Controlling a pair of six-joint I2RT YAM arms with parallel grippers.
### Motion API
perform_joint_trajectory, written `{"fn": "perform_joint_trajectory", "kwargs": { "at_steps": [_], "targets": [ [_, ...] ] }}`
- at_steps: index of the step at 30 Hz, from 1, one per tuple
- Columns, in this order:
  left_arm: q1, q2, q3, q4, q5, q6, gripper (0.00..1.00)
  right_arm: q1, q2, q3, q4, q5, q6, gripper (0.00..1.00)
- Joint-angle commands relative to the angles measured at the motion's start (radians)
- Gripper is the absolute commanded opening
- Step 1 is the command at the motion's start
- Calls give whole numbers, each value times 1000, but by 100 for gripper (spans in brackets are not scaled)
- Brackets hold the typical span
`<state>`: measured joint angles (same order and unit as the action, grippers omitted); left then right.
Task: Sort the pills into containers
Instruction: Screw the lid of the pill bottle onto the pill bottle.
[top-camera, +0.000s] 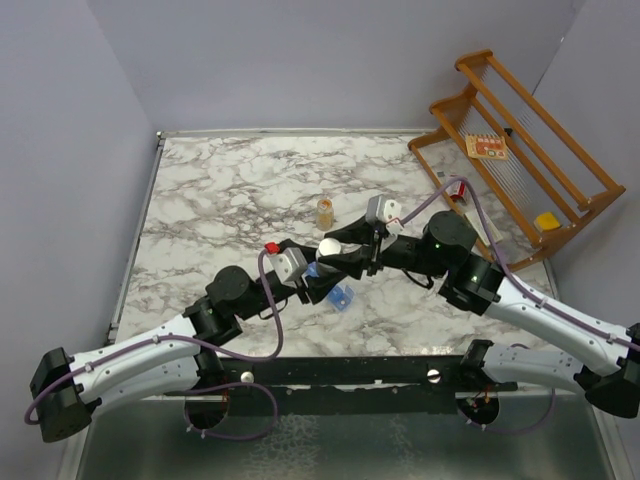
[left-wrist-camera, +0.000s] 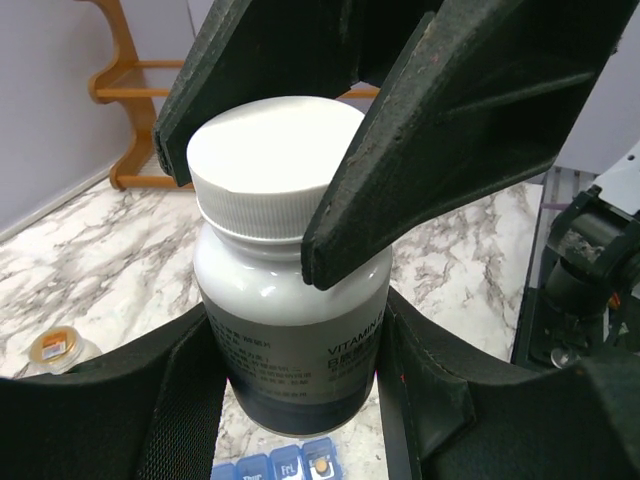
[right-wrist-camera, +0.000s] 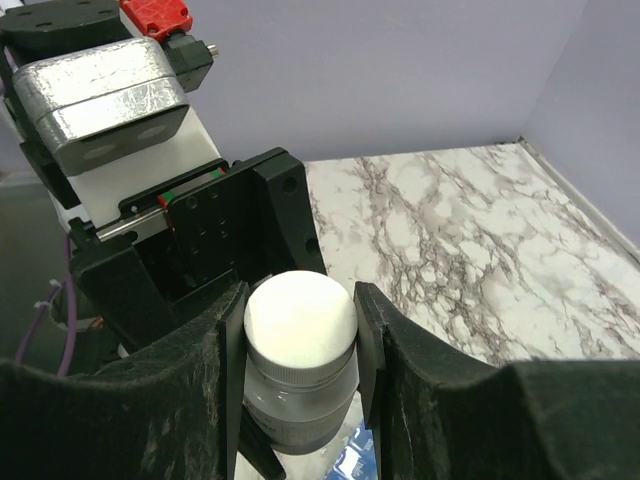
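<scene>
A white bottle with a white cap (left-wrist-camera: 290, 300) hangs above the marble table, held by both grippers. My left gripper (left-wrist-camera: 295, 400) is shut on the bottle's body. My right gripper (right-wrist-camera: 300, 335) is shut on the white cap (right-wrist-camera: 300, 318), and its fingers (left-wrist-camera: 450, 140) come down over the cap in the left wrist view. From above, the cap (top-camera: 329, 246) shows between the left gripper (top-camera: 312, 272) and the right gripper (top-camera: 352, 256). The blue containers (top-camera: 340, 296) lie on the table right below the bottle. One compartment of the containers (left-wrist-camera: 290, 468) holds an orange pill (left-wrist-camera: 321, 464).
A small amber bottle (top-camera: 325, 212) stands on the table behind the grippers, also at the left in the left wrist view (left-wrist-camera: 60, 348). A wooden rack (top-camera: 520, 150) with small items occupies the back right corner. Purple walls close in the table.
</scene>
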<state>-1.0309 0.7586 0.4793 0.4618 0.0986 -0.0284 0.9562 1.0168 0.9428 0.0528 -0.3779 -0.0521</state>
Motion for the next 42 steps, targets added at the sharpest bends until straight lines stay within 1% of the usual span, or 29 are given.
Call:
{"fn": "perform_joint_trajectory", "kwargs": {
  "at_steps": [1, 6, 8, 11, 22, 24, 26, 29, 30, 31, 32, 33, 34, 35, 42],
  "targets": [
    [-5, -1, 25, 229, -25, 45, 0, -4, 56, -15, -117, 97, 23, 7],
    [-4, 26, 27, 264, -57, 73, 0, -4, 86, -12, -105, 175, 42, 6],
    [-4, 41, 25, 293, -67, 87, 0, -4, 101, -12, -94, 233, 60, 4],
    [-4, 68, 22, 337, -90, 107, 0, -4, 124, -5, -87, 278, 82, 1],
    [-6, 148, 7, 494, -188, 146, 0, 20, 203, 10, -53, 442, 95, 1],
    [-6, 161, 7, 515, -193, 146, 0, 30, 213, 9, -44, 463, 88, 2],
    [-6, 171, 12, 523, -189, 141, 0, 37, 215, 7, -34, 480, 84, 10],
    [-6, 177, 16, 527, -177, 133, 0, 44, 206, 4, -21, 494, 76, 27],
    [-6, 176, 16, 528, -175, 132, 0, 45, 200, 2, -17, 495, 72, 36],
    [-6, 175, 15, 528, -172, 129, 0, 44, 192, -1, -11, 493, 69, 50],
    [-6, 173, 13, 528, -169, 127, 0, 46, 183, -5, -2, 489, 65, 58],
    [-6, 173, 11, 526, -168, 122, 0, 47, 172, -10, 5, 487, 62, 78],
    [-6, 172, 9, 526, -166, 118, 0, 47, 164, -11, 10, 482, 60, 88],
    [-6, 173, 6, 526, -162, 114, 0, 47, 154, -13, 15, 474, 56, 90],
    [-6, 186, -10, 514, -149, 85, 0, 50, 95, 1, 28, 439, 42, 91]
  ]
}}
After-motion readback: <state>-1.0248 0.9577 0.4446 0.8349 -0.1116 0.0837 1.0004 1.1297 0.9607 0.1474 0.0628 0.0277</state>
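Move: The lid sits between my right fingers, right at that hand's point. My left hand is closed around the body of the pill bottle, with the lid about 4 cm above its point. From my left hand, the blue pill organizer's middle lies on the table some 13 cm ahead, 1 cm to the right and 22 cm below; the amber jar stands roughly 29 cm ahead, 2 cm right and 20 cm below. I twist the lid on by swinging both hands forward together, about 7 cm, sinking slightly: my left turns the bottle some 20 degrees counter-clockwise while my right, pinching the lid, turns as much clockwise. Then my right fingers open wide and let go of the lid, and my left, still gripping the bottle, backs off about 2 cm and rises 3 cm. ##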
